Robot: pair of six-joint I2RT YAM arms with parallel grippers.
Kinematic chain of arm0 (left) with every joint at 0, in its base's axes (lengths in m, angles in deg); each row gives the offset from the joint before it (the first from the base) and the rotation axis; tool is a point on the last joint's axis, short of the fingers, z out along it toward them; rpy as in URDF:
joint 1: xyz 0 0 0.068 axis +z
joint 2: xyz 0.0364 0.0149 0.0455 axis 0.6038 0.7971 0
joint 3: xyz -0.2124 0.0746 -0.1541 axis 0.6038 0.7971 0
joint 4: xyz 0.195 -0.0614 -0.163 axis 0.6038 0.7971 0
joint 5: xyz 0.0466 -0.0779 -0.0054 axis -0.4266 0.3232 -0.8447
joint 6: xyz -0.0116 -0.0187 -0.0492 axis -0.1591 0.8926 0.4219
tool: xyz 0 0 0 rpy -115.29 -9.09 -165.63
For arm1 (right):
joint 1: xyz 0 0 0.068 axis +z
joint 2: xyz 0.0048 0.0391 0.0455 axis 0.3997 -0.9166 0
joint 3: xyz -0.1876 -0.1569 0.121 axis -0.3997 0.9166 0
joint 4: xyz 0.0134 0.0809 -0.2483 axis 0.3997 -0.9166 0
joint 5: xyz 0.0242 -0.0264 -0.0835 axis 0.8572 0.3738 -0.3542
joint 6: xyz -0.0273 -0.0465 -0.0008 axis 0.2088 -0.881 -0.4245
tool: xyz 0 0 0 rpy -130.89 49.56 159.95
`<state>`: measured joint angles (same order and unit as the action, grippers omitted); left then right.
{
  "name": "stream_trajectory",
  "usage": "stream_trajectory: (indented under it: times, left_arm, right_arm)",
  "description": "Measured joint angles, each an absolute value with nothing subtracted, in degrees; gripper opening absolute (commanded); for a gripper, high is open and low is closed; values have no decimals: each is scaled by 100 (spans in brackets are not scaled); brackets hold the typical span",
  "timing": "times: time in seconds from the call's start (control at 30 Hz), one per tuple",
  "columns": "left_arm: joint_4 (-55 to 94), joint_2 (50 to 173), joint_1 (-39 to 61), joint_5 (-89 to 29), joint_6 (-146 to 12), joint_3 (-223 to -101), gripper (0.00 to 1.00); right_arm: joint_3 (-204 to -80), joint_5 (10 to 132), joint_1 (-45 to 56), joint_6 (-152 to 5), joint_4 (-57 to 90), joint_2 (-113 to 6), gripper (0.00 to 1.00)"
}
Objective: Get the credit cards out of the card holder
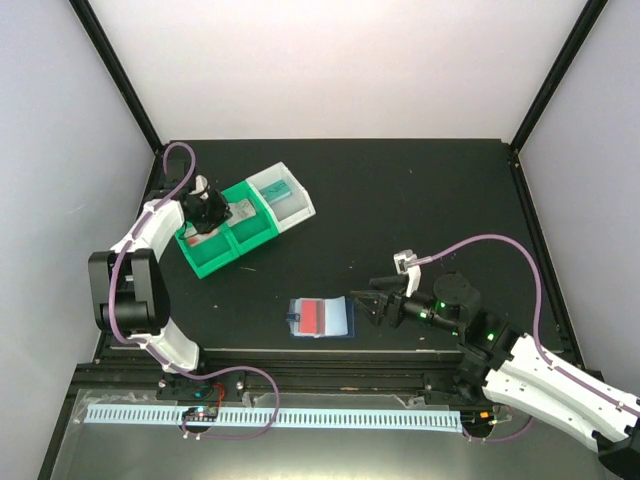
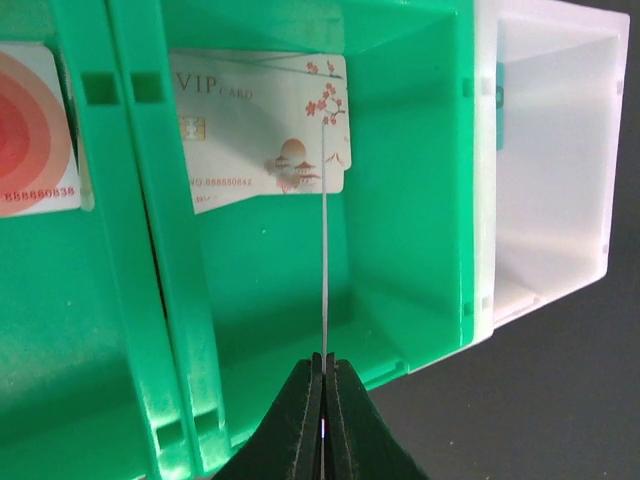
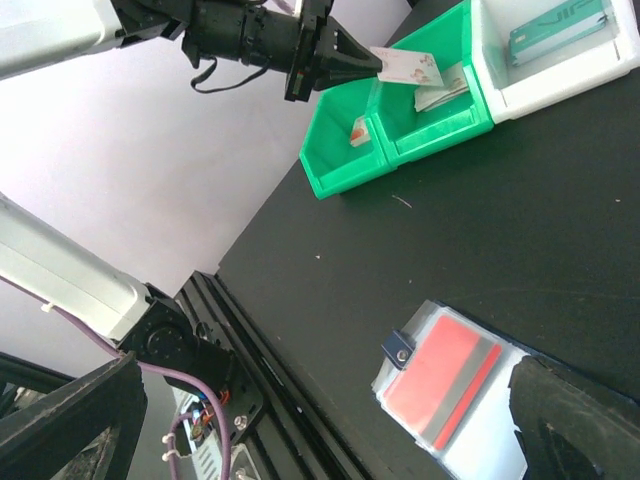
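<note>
The card holder (image 1: 320,317) lies flat on the black table, a pale-blue sleeve with a dark tab (image 3: 398,351) and a red card (image 3: 440,380) inside it. My right gripper (image 1: 365,300) hovers just right of it, open, with nothing between its fingers (image 3: 580,420). My left gripper (image 2: 325,375) is shut on a thin credit card (image 2: 325,250), seen edge-on, above the green tray (image 2: 400,250). The right wrist view shows that held credit card (image 3: 405,65) upright over the tray. A VIP card (image 2: 265,130) lies in one compartment and a red-ringed card (image 2: 30,130) in the adjoining one.
The green tray (image 1: 215,262) with its white end bin (image 1: 297,212) stands at the back left; a teal card (image 3: 555,25) lies in the bin. Black frame rails (image 1: 330,358) run along the near table edge, with cables by the arm bases.
</note>
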<state>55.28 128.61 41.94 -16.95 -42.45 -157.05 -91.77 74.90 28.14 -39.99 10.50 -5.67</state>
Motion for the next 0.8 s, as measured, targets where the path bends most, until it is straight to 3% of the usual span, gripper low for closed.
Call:
stream_trajectory:
  times: [0.53, 0.8]
  left_arm:
    - [5379, 13757, 4194, -1699, -4184, -16219, 2]
    - [5301, 14087, 4194, -1710, -4189, -16507, 7]
  right_arm:
    - [-9319, 7326, 2814, -4062, 746, -637, 100]
    - [-9380, 7145, 2814, -4095, 731, -725, 100]
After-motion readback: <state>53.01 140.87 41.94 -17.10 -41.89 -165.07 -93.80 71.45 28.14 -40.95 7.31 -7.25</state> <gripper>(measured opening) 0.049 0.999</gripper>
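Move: The pile of VIP cards in the middle green compartment, where the held card is being taken, lies about 6 cm ahead of the left hand, hardly 1 cm to its right and some 9 cm below. The white bin stands about 10 cm right of the pile and 4 cm farther out; the red-circle card lies some 9 cm left of the pile and 5 cm nearer. From the right hand, the pile is roughly 30 cm ahead, 30 cm left and 19 cm below. The VIP card, still pinched on edge in the left fingertips, is carried forward about 4.5 cm over the middle green compartment. After the first couple of centimetres the left hand also sinks, some 3 cm in all, lowering the card towards the pile; the wrist hardly turns and the fingers stay practically shut on the card. ##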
